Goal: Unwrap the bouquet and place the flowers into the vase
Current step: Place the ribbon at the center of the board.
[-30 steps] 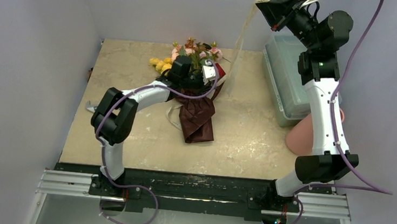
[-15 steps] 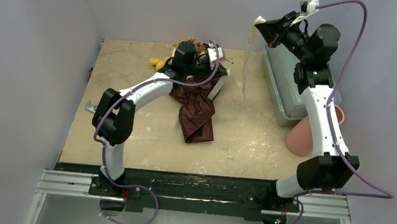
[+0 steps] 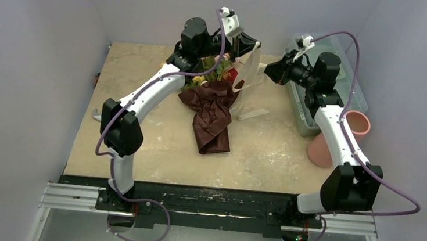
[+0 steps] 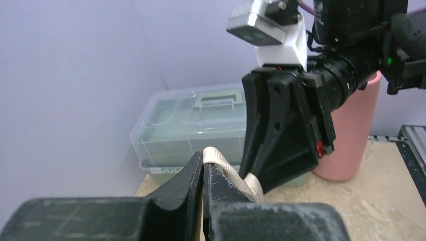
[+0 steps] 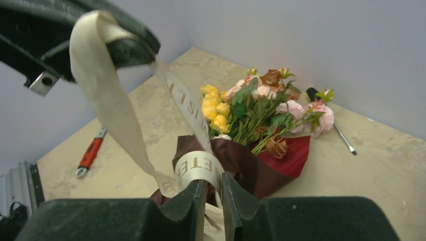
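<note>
The bouquet [image 3: 213,100] lies mid-table in dark red paper [image 5: 251,165], its pink, yellow and orange flowers [image 5: 251,108] pointing to the back wall. A cream ribbon [image 3: 250,71] hangs above it, between both grippers. Raised over the bouquet, my left gripper [image 3: 248,42] is shut on the ribbon [image 4: 223,163]. Facing it at close range, my right gripper [image 3: 269,71] has its jaws slightly parted [image 5: 213,181], with a loop of ribbon [image 5: 198,168] lying loosely across and between the tips. The salmon-pink vase [image 3: 338,137] stands upright at the right edge, behind the right arm.
A clear greenish box with a handle [image 3: 319,83] sits at the back right beside the vase. An orange-handled tool [image 5: 90,153] lies at the table's left edge. A thin screwdriver [image 5: 344,138] lies near the back wall behind the flowers.
My left gripper rose from the bouquet and now pinches the ribbon up high. My right arm came down and left toward it, and its jaws have parted a little.
</note>
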You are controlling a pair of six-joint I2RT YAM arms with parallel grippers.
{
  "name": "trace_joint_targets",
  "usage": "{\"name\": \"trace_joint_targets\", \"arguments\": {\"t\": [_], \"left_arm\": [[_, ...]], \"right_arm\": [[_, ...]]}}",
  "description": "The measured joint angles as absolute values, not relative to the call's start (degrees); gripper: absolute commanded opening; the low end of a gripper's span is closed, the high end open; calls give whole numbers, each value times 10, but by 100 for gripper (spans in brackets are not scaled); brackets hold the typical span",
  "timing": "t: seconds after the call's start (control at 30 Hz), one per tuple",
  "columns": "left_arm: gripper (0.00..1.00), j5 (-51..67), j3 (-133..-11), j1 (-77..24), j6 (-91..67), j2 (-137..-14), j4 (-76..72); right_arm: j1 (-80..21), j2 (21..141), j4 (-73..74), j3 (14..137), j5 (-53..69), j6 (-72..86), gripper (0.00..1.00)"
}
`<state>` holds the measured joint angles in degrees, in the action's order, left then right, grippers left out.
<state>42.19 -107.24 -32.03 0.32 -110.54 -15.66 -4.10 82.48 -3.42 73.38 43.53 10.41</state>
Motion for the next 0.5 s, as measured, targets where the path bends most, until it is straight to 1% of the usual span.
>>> {"name": "trace_joint_targets", "arguments": {"t": [0.07,0.17,0.23,0.33,0.5], "left_arm": [[0,422,-1090,-320,-6,-1108,-159],[0,423,-1110,-320,-17,-1115,-159],[0,423,-1120,-320,-25,-1122,-158],[0,430,-1126,-323,-36,-1131,-157],[0,447,-1129,-332,-55,-1139,-155]], "right_arm": [[-41,815,-35,723,447,100,29],[-41,805,-46,716,464,100,43],[-41,803,-60,715,475,102,48],[-42,803,-78,715,482,104,52],[-47,804,-103,716,491,109,51]]}}
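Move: The left hand holds the ribbon some 7 cm above and 4 cm left of the right hand; from the right fingertips a lower stretch of it leads up to that grip. From the left hand, the brown wrapper lies about 35 cm below, 12 cm back and 11 cm left. The flowers are roughly 5 cm ahead and 13 cm left of the left hand, and the clear box about 20 cm right of the right hand, level with it. The right fingers, already parting a little, open to about half and let go of the ribbon, while the hand eases back about 2 cm, then up some 2 cm and slightly left, its fingertips tilting up under the left gripper. The left fingers keep their pinch; that hand rises 2 cm, then moves right about 2 cm towards the right gripper, sinking and drawing back slightly. ##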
